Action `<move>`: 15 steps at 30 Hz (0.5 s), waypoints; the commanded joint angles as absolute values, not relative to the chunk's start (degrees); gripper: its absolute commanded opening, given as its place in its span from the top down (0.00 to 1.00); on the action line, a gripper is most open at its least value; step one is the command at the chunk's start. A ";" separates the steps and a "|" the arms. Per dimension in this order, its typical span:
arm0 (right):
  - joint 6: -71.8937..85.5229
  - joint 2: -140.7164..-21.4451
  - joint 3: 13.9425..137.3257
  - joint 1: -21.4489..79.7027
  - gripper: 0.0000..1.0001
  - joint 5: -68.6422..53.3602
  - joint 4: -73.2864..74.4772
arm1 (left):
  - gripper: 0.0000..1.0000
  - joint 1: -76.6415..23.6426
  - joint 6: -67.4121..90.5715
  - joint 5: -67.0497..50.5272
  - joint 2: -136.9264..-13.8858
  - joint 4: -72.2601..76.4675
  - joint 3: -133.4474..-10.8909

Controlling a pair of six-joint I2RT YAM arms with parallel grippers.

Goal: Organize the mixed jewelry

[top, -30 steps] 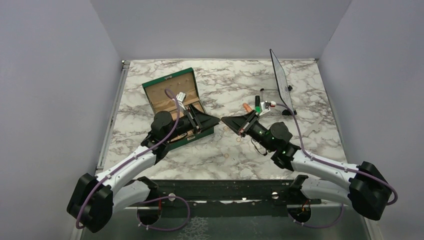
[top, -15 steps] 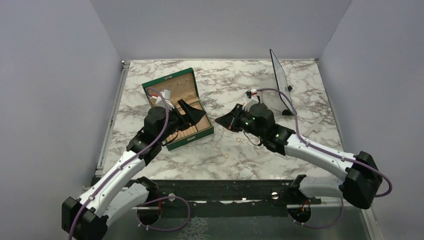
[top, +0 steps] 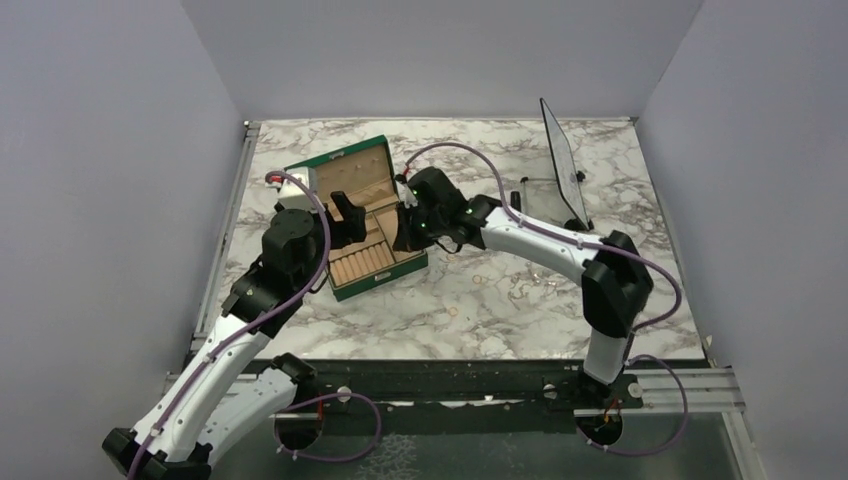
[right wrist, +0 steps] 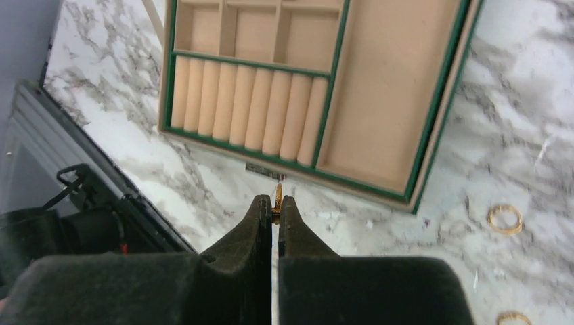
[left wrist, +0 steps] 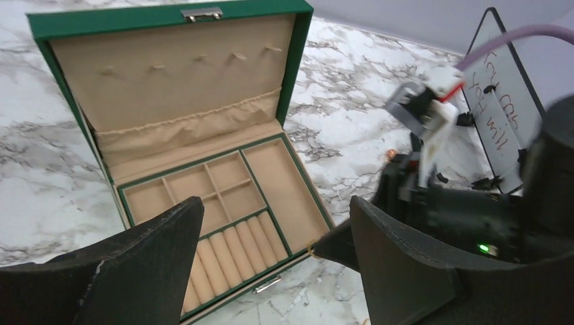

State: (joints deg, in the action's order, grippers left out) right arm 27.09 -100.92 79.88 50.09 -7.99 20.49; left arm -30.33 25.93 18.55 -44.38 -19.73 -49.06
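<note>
The green jewelry box point(top: 372, 262) lies open with beige compartments and ring rolls; it also shows in the left wrist view point(left wrist: 298, 74) and the right wrist view point(right wrist: 440, 101). My right gripper point(right wrist: 272, 204) is shut on a small gold ring point(right wrist: 277, 195), held well above the box's front right corner. Its tip with the ring point(left wrist: 312, 249) shows at the box's front right corner, and from above point(top: 404, 238). My left gripper point(left wrist: 274, 203) is open and empty above the box point(top: 345, 206). Two gold rings point(right wrist: 505, 218) lie loose on the marble. The chain lies on the marble to the right of the box.
A small board with handwriting point(top: 562, 160) stands at the back right and shows in the left wrist view point(left wrist: 502, 128). A small orange piece point(left wrist: 391, 156) lies near it. Another ring point(top: 452, 311) lies on the marble in front. Grey walls enclose the table.
My right arm has swung left from the middle of the table to the box's front right corner, still shut. My left gripper has pulled back and left, above the open box.
</note>
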 commanded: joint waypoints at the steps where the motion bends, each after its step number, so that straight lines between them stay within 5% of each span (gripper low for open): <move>1: 20.45 -110.02 91.42 51.15 0.98 -8.78 29.17 | 0.19 -30.08 20.03 22.71 -40.33 -20.47 -48.58; 15: 19.73 -122.67 103.94 51.89 0.97 -9.80 34.16 | 0.19 -30.15 19.24 22.95 -37.58 -20.62 -46.26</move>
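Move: My right hand holds a gold ring. The ring rolls it is bound for have their middle about 9 cm to its left, 3 cm ahead and 9 cm below. The square compartments lie just behind them, some 9 cm ahead and 10 cm left; the long tray is about 9 cm ahead and 1 cm left. A loose ring lies around 11 cm right and 5 cm ahead. From my left hand the rolls are some 20 cm down, 4 cm ahead and 2 cm right. With the ring still pinched in shut fingertips, I bring my right hand down, left and forward, about 7 cm in all, quick at first, then easing into mostly sinking towards the right-hand end of the ring rolls; the wrist rolls its left side down some 10 degrees. My left hand clears off a couple of centimetres to the left and slightly back, fingers staying open. ##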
